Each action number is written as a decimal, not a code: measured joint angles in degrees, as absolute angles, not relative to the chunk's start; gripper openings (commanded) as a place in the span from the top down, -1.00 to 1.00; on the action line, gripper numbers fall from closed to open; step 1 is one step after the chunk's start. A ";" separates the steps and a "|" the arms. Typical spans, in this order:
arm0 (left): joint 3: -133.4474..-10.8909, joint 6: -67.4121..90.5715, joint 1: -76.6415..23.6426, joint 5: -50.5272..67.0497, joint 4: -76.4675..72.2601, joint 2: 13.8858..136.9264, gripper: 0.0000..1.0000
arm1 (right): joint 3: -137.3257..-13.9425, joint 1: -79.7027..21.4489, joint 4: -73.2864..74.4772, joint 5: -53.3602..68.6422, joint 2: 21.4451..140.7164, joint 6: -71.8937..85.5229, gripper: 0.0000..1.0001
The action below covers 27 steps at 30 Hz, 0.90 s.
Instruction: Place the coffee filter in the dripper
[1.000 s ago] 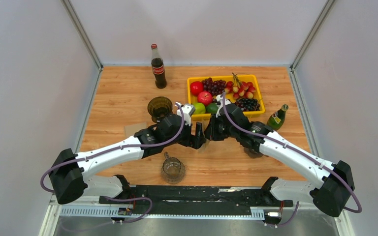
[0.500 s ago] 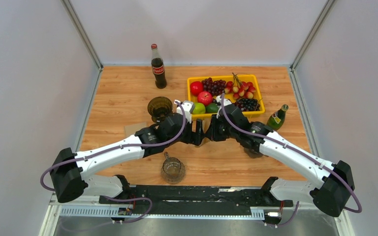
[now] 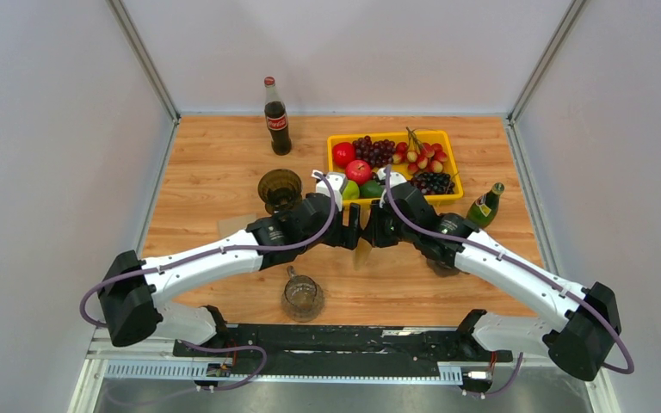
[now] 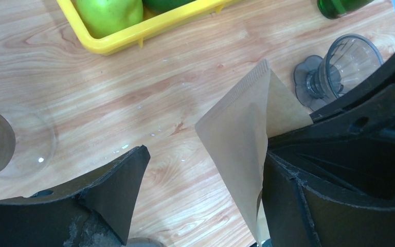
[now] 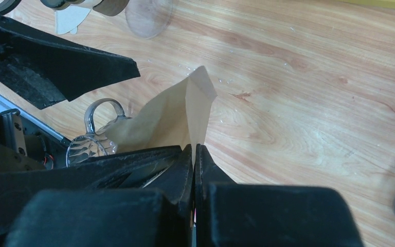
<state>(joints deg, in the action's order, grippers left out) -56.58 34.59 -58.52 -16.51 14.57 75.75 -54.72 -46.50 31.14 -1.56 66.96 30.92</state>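
Observation:
A brown paper coffee filter [image 4: 247,134] hangs point-up between the two grippers above the table; it also shows in the right wrist view [image 5: 169,121] and the top view [image 3: 361,255]. My right gripper [image 5: 194,149] is shut on its edge, at mid table [image 3: 370,234]. My left gripper [image 4: 205,152] is open, with the filter close against its right finger [image 4: 298,206]; in the top view it [image 3: 353,229] faces the right gripper. A clear ribbed footed glass rests on the table under the right arm [image 3: 441,265].
An amber dripper-shaped cup [image 3: 280,188] stands left of the grippers. A glass mug [image 3: 301,297] sits near the front. A yellow fruit tray [image 3: 447,138], a cola bottle [image 3: 276,118] and a green bottle [image 3: 484,205] stand behind. Loose paper [image 3: 228,225] lies at left.
My left gripper has moved a little away from the bases, still close to the right gripper and the filter. The right gripper has barely moved and still holds the filter.

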 measured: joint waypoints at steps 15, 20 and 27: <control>-58.15 34.15 -58.92 -17.76 16.19 79.20 0.04 | -54.70 -46.50 31.38 -2.33 65.58 29.41 1.00; -58.30 34.04 -58.92 -20.18 18.06 79.20 0.22 | -54.54 -46.48 32.47 -4.38 65.19 28.14 1.00; -58.30 33.93 -59.20 -22.02 19.07 79.02 0.44 | -54.28 -46.63 34.11 -5.52 64.27 24.62 1.00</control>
<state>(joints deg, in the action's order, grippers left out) -58.30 33.93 -59.20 -22.02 19.07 79.02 -54.28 -46.63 34.11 -5.52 64.27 24.62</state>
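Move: The coffee filter, pinched in the right fingers, hangs folded right beside the open left fingers: its middle is roughly 4 cm back and 1 cm right of the left hand, and about 2 cm back and 2 cm left of the right hand. From the left hand the dripper on its glass stand is some 17 cm left and 7 cm ahead, and the glass mug about 11 cm left and 16 cm back. The stemmed glass stands about 21 cm right and 4 cm back of the right hand. The left fingers close from wide open to about a third around the filter's loose side, bringing its paper between the tips, as the left hand sinks about 2 cm and then eases a little left. The right hand keeps its shut pinch on the filter and, late on, draws about 2 cm to the right, away from the left hand, tilting slightly. ##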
